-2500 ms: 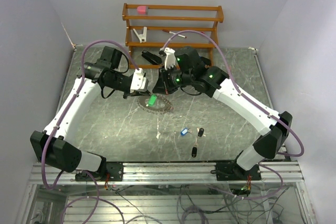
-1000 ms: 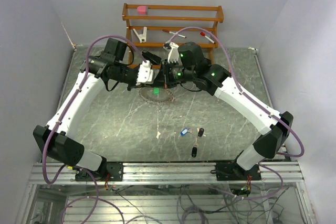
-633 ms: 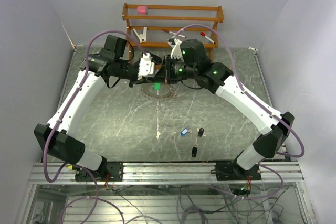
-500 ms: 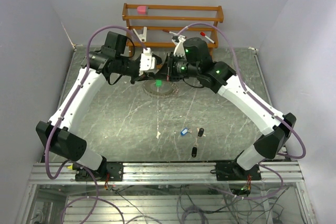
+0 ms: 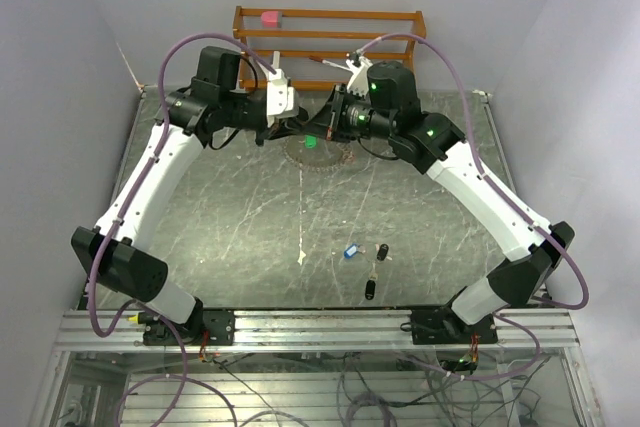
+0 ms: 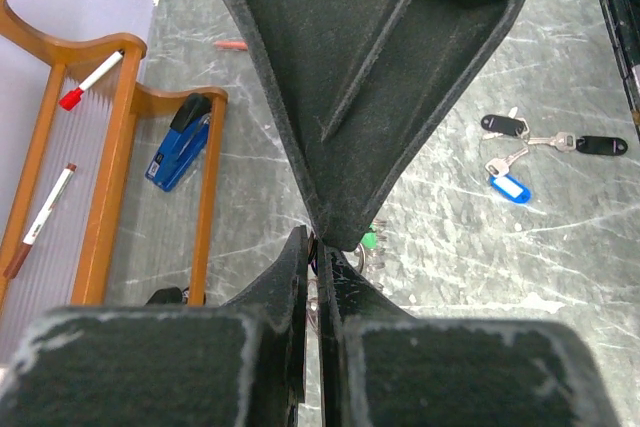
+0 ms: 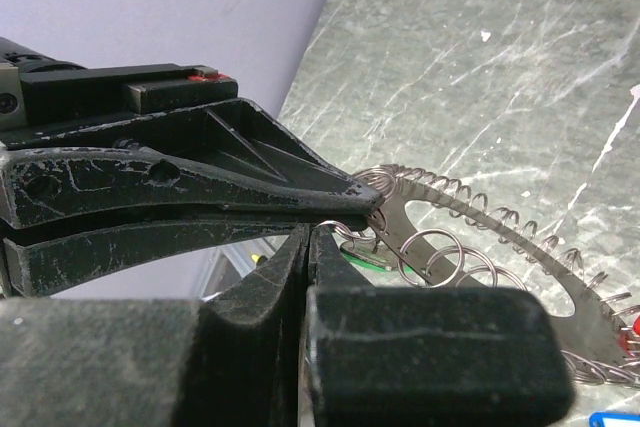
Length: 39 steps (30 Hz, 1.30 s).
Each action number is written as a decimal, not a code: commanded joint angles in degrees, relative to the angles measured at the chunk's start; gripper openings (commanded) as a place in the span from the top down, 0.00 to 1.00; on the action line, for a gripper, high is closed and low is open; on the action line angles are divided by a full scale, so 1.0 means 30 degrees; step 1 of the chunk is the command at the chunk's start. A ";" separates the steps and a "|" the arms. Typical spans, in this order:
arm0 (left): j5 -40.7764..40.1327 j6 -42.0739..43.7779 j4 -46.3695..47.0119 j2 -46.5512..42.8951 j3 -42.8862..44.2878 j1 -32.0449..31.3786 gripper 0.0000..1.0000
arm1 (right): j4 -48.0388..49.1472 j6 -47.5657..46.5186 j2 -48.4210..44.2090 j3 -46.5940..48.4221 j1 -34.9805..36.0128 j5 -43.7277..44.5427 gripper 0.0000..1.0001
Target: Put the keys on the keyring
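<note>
The keyring [image 5: 338,157], a wide toothed silvery ring, hangs in the air in front of the wooden rack, with a green key [image 5: 311,141] dangling at it. My left gripper [image 5: 300,125] is shut on its rim, seen edge-on in the left wrist view [image 6: 318,242]. My right gripper [image 5: 322,130] meets it tip to tip, shut on a small wire loop at the keyring's [image 7: 400,225] rim [image 7: 310,235], just above the green key [image 7: 368,260]. A blue key [image 5: 350,250] and two black keys [image 5: 383,252] [image 5: 369,290] lie on the table near the front.
The wooden rack [image 5: 330,39] stands right behind both grippers, with a pink object [image 5: 270,18] on its top rail. The left wrist view shows a blue stapler [image 6: 180,142] and red-capped markers [image 6: 90,80] on its shelves. Grey walls close both sides.
Both arms have carried the keyring and green key up off the table and back toward the rack, grippers staying shut and tip to tip. The loose keys have not moved.
</note>
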 commanded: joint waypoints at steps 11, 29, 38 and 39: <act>0.2502 -0.1709 0.2964 0.0503 0.1910 -0.0569 0.93 | 0.1831 0.1769 0.0330 0.0437 -0.0261 0.0542 0.94; 0.2746 -0.2272 0.3671 0.0809 0.2494 -0.0680 0.93 | 0.0926 0.2237 -0.0684 0.0597 -0.0707 0.1331 0.75; 0.2788 -0.2216 0.3649 0.1029 0.3082 -0.0688 0.93 | -0.0283 0.2046 -0.0741 0.1294 -0.0801 0.1728 0.73; 0.2822 -0.2224 0.3660 0.1051 0.3117 -0.0666 0.93 | -0.0404 0.2008 -0.0785 0.1367 -0.0822 0.1768 0.72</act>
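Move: The small wire rings at the top of the keyring are in the left fingertips, and they sit about 1 cm ahead of the right hand's shut fingertips, at the same height. The big keyring hangs some 8 cm under both hands, about 2 cm to their right, with the green tag roughly 8 cm straight below them. Counted from the right hand, the shelf stands about 20 cm ahead and 4 cm right, and the blue tag some 14 cm back and 10 cm right, both far below. The keyring, still pinched by its small wire rings in the left fingers, is carried about 4 cm up, drifting a little right and first slightly forward. The right hand rises alongside at the same pace, tilting a few degrees, while its shut fingers open to about a quarter beside the near loop, easing their grip there. ##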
